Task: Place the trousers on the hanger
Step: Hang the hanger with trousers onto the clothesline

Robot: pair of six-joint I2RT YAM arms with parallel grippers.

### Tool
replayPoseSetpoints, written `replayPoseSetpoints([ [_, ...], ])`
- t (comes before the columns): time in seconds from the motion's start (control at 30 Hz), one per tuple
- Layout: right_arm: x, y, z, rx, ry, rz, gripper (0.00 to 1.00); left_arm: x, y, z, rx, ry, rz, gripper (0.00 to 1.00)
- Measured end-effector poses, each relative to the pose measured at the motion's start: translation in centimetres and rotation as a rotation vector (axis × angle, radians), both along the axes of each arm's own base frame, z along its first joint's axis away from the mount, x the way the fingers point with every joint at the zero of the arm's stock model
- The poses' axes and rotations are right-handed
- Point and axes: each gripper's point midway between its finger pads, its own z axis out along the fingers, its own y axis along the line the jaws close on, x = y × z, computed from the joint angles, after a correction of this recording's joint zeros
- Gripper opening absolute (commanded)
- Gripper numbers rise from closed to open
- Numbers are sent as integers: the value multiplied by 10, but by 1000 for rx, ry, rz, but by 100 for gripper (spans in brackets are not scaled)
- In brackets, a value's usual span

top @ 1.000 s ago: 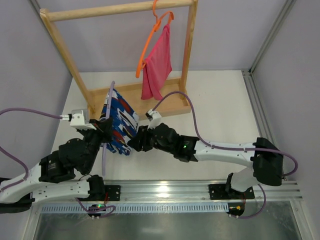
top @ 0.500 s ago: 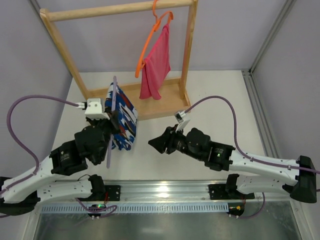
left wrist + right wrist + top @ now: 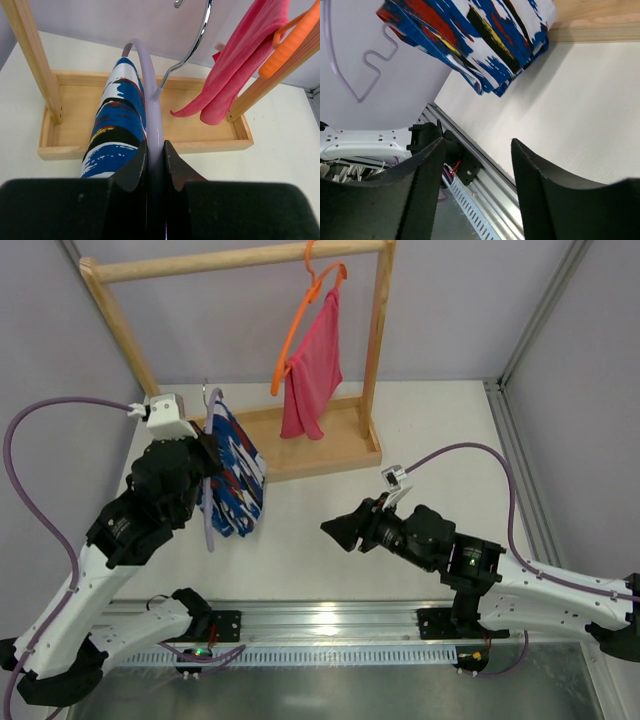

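The trousers (image 3: 238, 472), in a blue, white, red and black print, hang folded over the pale lilac hanger (image 3: 208, 530). My left gripper (image 3: 206, 462) is shut on the hanger's arm and holds it on edge above the table, by the rack's left post. In the left wrist view the lilac arm (image 3: 151, 110) runs up from between the closed jaws of my left gripper (image 3: 155, 146), with the trousers (image 3: 116, 125) to its left and the metal hook (image 3: 196, 45) above. My right gripper (image 3: 336, 530) is open and empty, apart from the cloth. The right wrist view shows the trousers (image 3: 480, 35) and hanger (image 3: 365, 70) beyond my right gripper (image 3: 477, 150).
A wooden rack (image 3: 240, 258) stands at the back, with its base tray (image 3: 330, 452) on the table. An orange hanger (image 3: 298, 332) with a pink cloth (image 3: 314, 370) hangs from its bar. A metal rail (image 3: 330, 618) runs along the near edge.
My left arm has lifted the hanger and trousers up and back toward the rack. The right gripper has left the trousers, drawn back to the right and opened a little wider.
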Motion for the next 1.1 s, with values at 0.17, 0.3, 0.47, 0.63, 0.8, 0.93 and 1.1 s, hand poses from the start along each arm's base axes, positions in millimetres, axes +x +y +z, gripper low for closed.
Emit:
replayPoseSetpoints([
  [0.17,-3,-13,-7,-12,6,-11,79,4,2,38,-7,-35,-4,0],
  [0.3,-3,-25,-9,-17,15,-38,100,8,5,71,-3,-89,7,0],
  [0.47,-5,-45,-4,-1,17,-74,100,18,9,94,5,-132,38,0],
  [0.63,-9,-64,4,29,10,-96,100,39,9,107,25,-143,72,0],
  [0.8,-14,-89,11,73,-1,-123,100,67,11,122,27,-152,104,0],
  [0.93,-19,-105,14,101,-8,-135,100,88,19,142,15,-180,128,0],
  [1.1,-23,-124,13,127,-14,-151,100,102,28,167,-11,-228,140,0],
])
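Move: The left hand grips the lilac hanger with the trousers; the stretch of clothesline it heads for, near the rack's left post, lies about 20 cm ahead, 5 cm to its left and some 24 cm above. The left post stands about 20 cm ahead and 16 cm left, and the pink cloth hangs some 19 cm ahead and 20 cm right. From the right hand that stretch is roughly 32 cm ahead, 28 cm left and 35 cm up. Keeping its pinch on the hanger, the left hand climbs some 17 cm towards the clothesline, straight up at first and then also forward about 10 cm, edging slightly left while the fingertips tilt up about 13 degrees and the hand turns a little counter-clockwise, bringing the metal hook up beside the rod. Meanwhile the empty right hand opens wide and withdraws to the right, away from the trousers. ##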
